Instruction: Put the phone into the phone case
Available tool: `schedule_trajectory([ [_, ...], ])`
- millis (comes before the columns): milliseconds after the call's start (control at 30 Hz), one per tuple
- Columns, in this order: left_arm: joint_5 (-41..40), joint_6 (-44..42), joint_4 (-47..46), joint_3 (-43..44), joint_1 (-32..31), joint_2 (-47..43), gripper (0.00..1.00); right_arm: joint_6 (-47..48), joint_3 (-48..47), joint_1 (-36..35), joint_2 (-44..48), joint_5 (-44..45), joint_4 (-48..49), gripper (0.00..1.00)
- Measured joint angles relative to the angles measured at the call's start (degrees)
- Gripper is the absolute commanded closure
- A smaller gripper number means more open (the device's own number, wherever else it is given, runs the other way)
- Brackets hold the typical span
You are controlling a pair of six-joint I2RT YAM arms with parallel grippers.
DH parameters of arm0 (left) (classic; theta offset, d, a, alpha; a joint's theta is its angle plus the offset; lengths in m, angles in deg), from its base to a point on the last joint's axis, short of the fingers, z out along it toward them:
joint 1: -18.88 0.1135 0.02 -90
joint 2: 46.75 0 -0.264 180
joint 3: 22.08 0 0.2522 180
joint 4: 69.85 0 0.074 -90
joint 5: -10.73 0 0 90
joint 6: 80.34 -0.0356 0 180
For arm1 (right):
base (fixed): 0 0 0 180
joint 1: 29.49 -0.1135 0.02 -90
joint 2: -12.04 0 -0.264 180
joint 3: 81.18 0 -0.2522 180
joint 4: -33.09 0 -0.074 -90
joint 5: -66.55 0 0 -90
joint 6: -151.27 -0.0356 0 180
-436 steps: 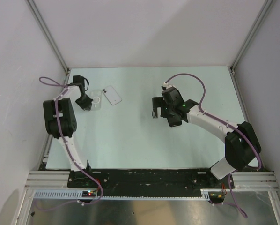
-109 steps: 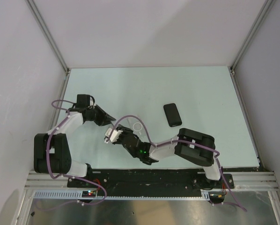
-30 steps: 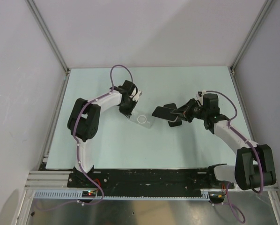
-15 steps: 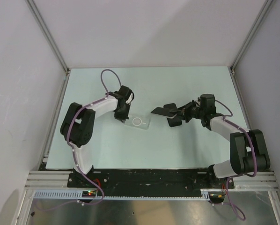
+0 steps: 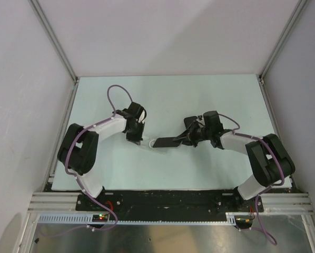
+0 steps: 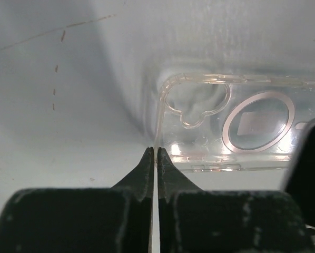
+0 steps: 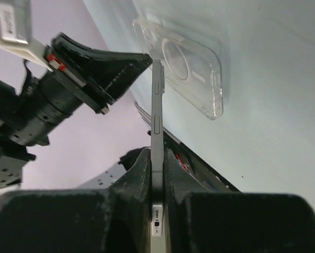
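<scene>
The clear phone case [image 6: 236, 121] lies flat on the pale table, its ring and camera cut-out facing up. My left gripper [image 6: 155, 150] is shut on the case's thin end wall, seen in the top view at the case's left end [image 5: 138, 140]. The dark phone [image 5: 167, 142] is pinched by its end in my right gripper [image 5: 189, 138]. It reaches left over the case [image 5: 148, 143]. In the right wrist view the phone [image 7: 157, 100] shows edge-on between the shut jaws [image 7: 157, 154], its far tip by the case [image 7: 194, 79] near the left gripper's fingers [image 7: 112, 66].
Both arms meet at the middle of the pale green table [image 5: 226, 95]. White walls with metal corner posts [image 5: 55, 42] close in the back and sides. The black base rail [image 5: 168, 200] runs along the near edge.
The right gripper has carried the phone left and lower, from beside the case to over it. The left gripper has shifted slightly toward the near left, and its jaws have closed on the case.
</scene>
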Motion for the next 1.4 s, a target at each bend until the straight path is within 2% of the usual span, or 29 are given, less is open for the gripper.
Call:
schedule_trajectory([
  [400, 3.0, 1.0, -1.8, -2.8, -0.7, -0.8, 1.00, 4.6, -4.2, -7.1, -7.0, 0.5, 4.4, 1.00],
  [833, 3.7, 1.0, -2.8, -3.6, -0.9, -0.9, 1.00, 9.9, -7.1, -7.6, -13.4, 1.2, 7.1, 1.00],
  [1400, 4.3, 1.1, -2.7, -3.6, -1.1, -0.9, 1.00, 14.3, -8.3, -8.1, -15.6, 3.1, 9.3, 1.00],
])
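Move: The right hand holds the phone by its right end, leading end pointing left. The clear case's middle is about 14 cm to this hand's left, about level fore and aft, and some 9 cm below. A black-cased phone lies about 8 cm ahead of the hand and 7 cm to its right, also 9 cm below. From the left hand, whose shut fingertips are at the back corner of the case's left end, the case's middle is about 8 cm right, 1 cm ahead and 1 cm below. Leftward and then down, the right hand carries the held phone over the case, about 6 cm left and 4 cm lower, finally easing a little forward. It swings the phone roughly 10 degrees counter-clockwise and rolls it about 15, bringing the leading end down just inside the rim at the case's left end. The left fingers, still shut at that corner, draw the case about 2 cm back and right, sinking slightly, then almost hold still. ##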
